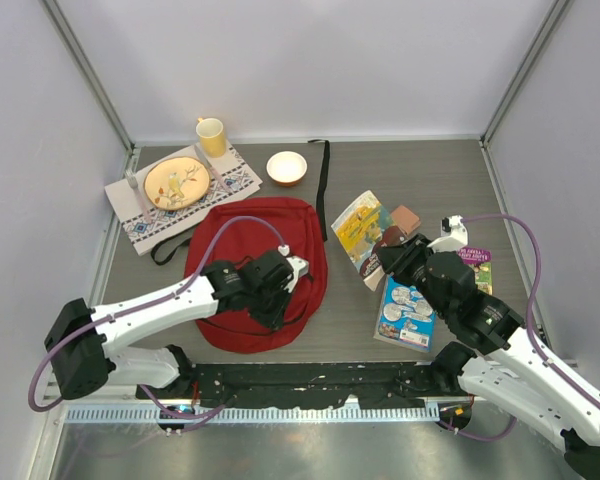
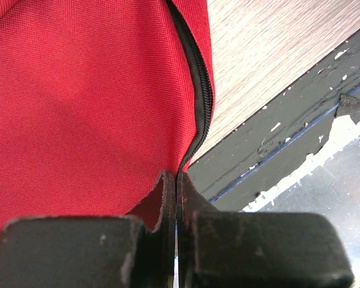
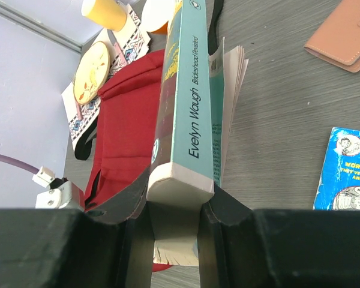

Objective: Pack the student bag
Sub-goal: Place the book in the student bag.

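Note:
The student bag (image 1: 270, 225), a large dark-red backpack, lies flat in the middle of the table. My left gripper (image 1: 278, 312) is over its near right edge. In the left wrist view its jaws (image 2: 177, 180) are pressed together where the black zipper line (image 2: 201, 102) of the bag (image 2: 78, 90) runs into the tips. My right gripper (image 1: 385, 255) is to the right of the bag, shut on a paperback book (image 1: 358, 228). The right wrist view shows the book's teal spine (image 3: 189, 90) clamped between the fingers (image 3: 175, 198), with the bag (image 3: 123, 120) beyond it.
A patterned placemat (image 1: 235, 180) with a plate (image 1: 176, 182), a yellow cup (image 1: 211, 135) and a bowl (image 1: 286, 167) are at the back. A black strap (image 1: 323, 185), a brown wallet (image 1: 406, 217), a blue comic booklet (image 1: 408, 310) and a purple leaflet (image 1: 477, 268) lie right. The black base rail (image 1: 310, 380) borders the near edge.

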You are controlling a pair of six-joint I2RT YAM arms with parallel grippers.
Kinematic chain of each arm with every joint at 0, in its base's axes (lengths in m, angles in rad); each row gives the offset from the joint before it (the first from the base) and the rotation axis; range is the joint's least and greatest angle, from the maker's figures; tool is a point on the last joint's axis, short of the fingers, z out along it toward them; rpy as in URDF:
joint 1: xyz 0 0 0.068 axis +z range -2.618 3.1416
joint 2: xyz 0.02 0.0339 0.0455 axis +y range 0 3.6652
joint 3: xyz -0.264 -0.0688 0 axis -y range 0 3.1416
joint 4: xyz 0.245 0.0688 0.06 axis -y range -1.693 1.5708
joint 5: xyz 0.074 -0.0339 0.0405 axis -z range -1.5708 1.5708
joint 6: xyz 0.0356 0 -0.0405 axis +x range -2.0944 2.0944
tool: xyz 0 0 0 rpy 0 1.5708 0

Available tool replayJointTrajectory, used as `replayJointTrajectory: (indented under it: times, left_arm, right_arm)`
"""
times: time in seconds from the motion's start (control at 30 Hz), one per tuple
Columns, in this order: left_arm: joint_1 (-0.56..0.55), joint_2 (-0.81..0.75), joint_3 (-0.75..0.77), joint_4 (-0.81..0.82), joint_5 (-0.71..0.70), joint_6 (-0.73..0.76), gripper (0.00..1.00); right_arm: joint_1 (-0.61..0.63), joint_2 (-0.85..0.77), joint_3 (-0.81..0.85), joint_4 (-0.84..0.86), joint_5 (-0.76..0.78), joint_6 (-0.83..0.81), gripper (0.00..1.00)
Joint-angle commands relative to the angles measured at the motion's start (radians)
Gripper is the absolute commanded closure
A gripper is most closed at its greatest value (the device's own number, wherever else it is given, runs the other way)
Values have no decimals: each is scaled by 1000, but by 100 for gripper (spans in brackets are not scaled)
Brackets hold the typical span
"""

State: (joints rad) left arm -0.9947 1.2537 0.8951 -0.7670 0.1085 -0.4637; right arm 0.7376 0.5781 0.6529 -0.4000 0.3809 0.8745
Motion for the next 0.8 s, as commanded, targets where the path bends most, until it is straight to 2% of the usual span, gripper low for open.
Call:
replayJointTrajectory:
  times: [0.0, 0.2, 0.43, 0.57, 0.67, 0.77]
  left_arm:
    - [-2, -33, 14, 61, 29, -13, 100]
    - [-2, 3, 85, 185, 131, -84, 100]
    - [-4, 182, 188, 391, 174, -263, 100]
    - [-4, 280, 281, 351, 116, -273, 100]
    - [-2, 285, 341, 307, 7, -268, 100]
    - [21, 283, 396, 282, -27, -274, 100]
  right_arm:
    - [-1, -21, 48, 95, 33, 20, 99]
    - [-1, -37, 106, -14, 125, -40, 99]
    - [-1, -64, 148, -105, 208, -68, 99]
    - [-1, -76, 152, -118, 208, -65, 99]
    - [0, -87, 177, -149, 219, -78, 99]
    - [-1, -106, 191, -181, 243, -83, 99]
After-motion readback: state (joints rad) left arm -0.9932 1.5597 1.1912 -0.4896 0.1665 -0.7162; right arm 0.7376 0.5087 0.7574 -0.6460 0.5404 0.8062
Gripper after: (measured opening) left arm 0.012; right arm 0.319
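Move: The left hand already pinches the bag's zipped edge; the book held in the right hand is about 14 cm ahead of the left hand, 21 cm right and 14 cm higher. From the right hand, the bag's mouth lies roughly 25 cm left, 9 cm back and 16 cm below; the blue book is some 8 cm right, 6 cm back and 19 cm below, and the wallet 7 cm right, 16 cm ahead and 20 cm below. Left hand drags the still-pinched bag edge 13 cm right, partly forward; other hand carries book 5 cm likewise rightward. ##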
